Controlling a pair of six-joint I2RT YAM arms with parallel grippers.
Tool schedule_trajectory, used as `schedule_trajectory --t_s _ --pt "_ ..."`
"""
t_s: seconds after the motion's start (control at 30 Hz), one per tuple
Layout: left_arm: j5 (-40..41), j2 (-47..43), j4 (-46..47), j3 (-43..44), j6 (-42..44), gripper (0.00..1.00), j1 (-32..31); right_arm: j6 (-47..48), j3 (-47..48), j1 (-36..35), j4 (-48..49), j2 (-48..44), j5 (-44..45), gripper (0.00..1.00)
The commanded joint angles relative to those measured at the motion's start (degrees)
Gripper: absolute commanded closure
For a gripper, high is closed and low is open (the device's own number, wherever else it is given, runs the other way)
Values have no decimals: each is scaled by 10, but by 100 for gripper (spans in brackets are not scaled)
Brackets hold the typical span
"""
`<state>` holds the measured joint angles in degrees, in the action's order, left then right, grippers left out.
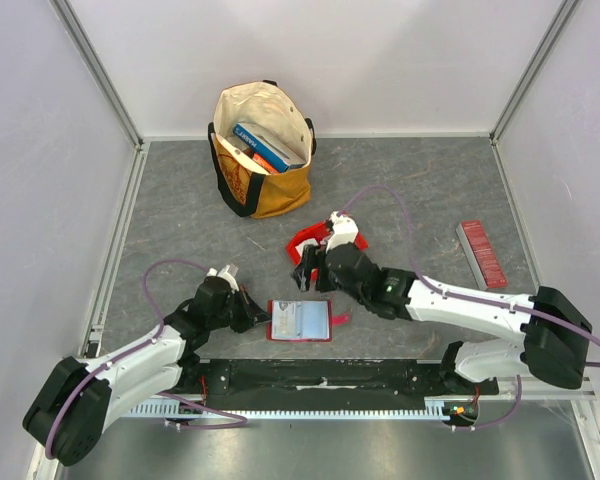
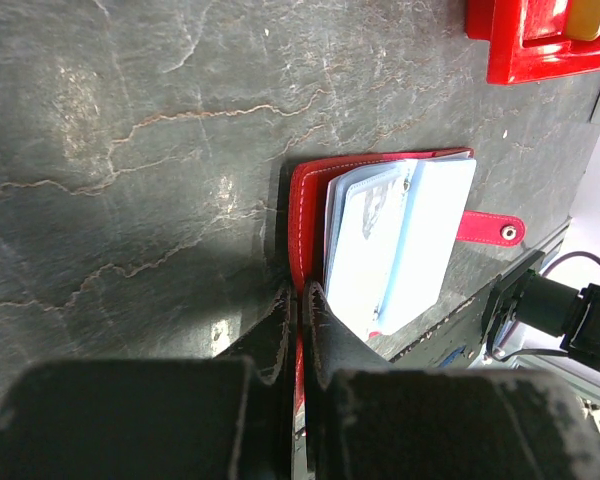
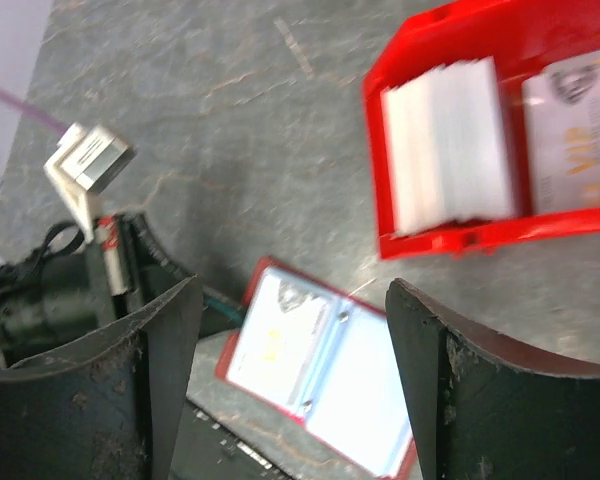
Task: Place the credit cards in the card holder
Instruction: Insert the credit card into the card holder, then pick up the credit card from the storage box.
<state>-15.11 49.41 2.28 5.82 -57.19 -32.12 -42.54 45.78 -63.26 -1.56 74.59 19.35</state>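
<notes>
The card holder [image 1: 300, 321] lies open on the table with its pale slots facing up. It also shows in the left wrist view [image 2: 395, 235] and the right wrist view [image 3: 325, 375]. My left gripper [image 1: 248, 312] [image 2: 305, 292] is shut on the red left cover edge of the card holder. A stack of white credit cards [image 3: 448, 145] stands in a red bin [image 3: 440, 240], next to a grey card [image 3: 575, 125]. My right gripper [image 1: 308, 272] [image 3: 295, 290] hangs open between the bin and the card holder, with nothing between its fingers.
The red plastic bin [image 1: 305, 240] [image 2: 540, 55] sits just beyond the card holder, partly under my right wrist. A tan tote bag [image 1: 263, 150] with blue books stands at the back. A long red strip [image 1: 482, 253] lies at the right. A black rail [image 1: 320, 375] runs along the near edge.
</notes>
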Motion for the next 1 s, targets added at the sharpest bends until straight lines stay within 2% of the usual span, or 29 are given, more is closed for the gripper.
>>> schedule_trajectory --t_s 0.0,0.4,0.97 --pt "11 1 1 17 1 98 -1 69 41 66 -42 0 -38 19" --pt "15 3 -2 19 1 98 0 123 106 185 -50 100 -171 18" --pt "22 11 -1 23 6 98 -1 148 166 256 -31 232 -286 18"
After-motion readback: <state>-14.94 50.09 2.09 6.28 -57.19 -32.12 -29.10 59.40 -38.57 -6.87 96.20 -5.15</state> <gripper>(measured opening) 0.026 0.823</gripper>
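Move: The right hand, open and empty, has the standing stack of cards in the red box about 13 cm ahead, level with it sideways and some 12 cm below. The loose VIP cards in the same box lie about 6 cm to the right of the stack and 3 cm farther out; the open card holder is about 6 cm back from the hand, 3 cm left and 14 cm down. From the left hand the stack is about 16 cm ahead, 10 cm to the right and about 1 cm above. Leaving the card holder behind, the right hand swings forward and a little to its right at nearly constant height, then keeps easing forward while sinking towards the card stack in the red box, in all some 11 cm forward, 7 cm down and 4 cm right. Its wrist tips the fingertips down and rolls slightly, about 15 degrees together, with the fingers staying wide open and ending just short of the stack, while the left hand keeps its pinch on the holder's left edge. ##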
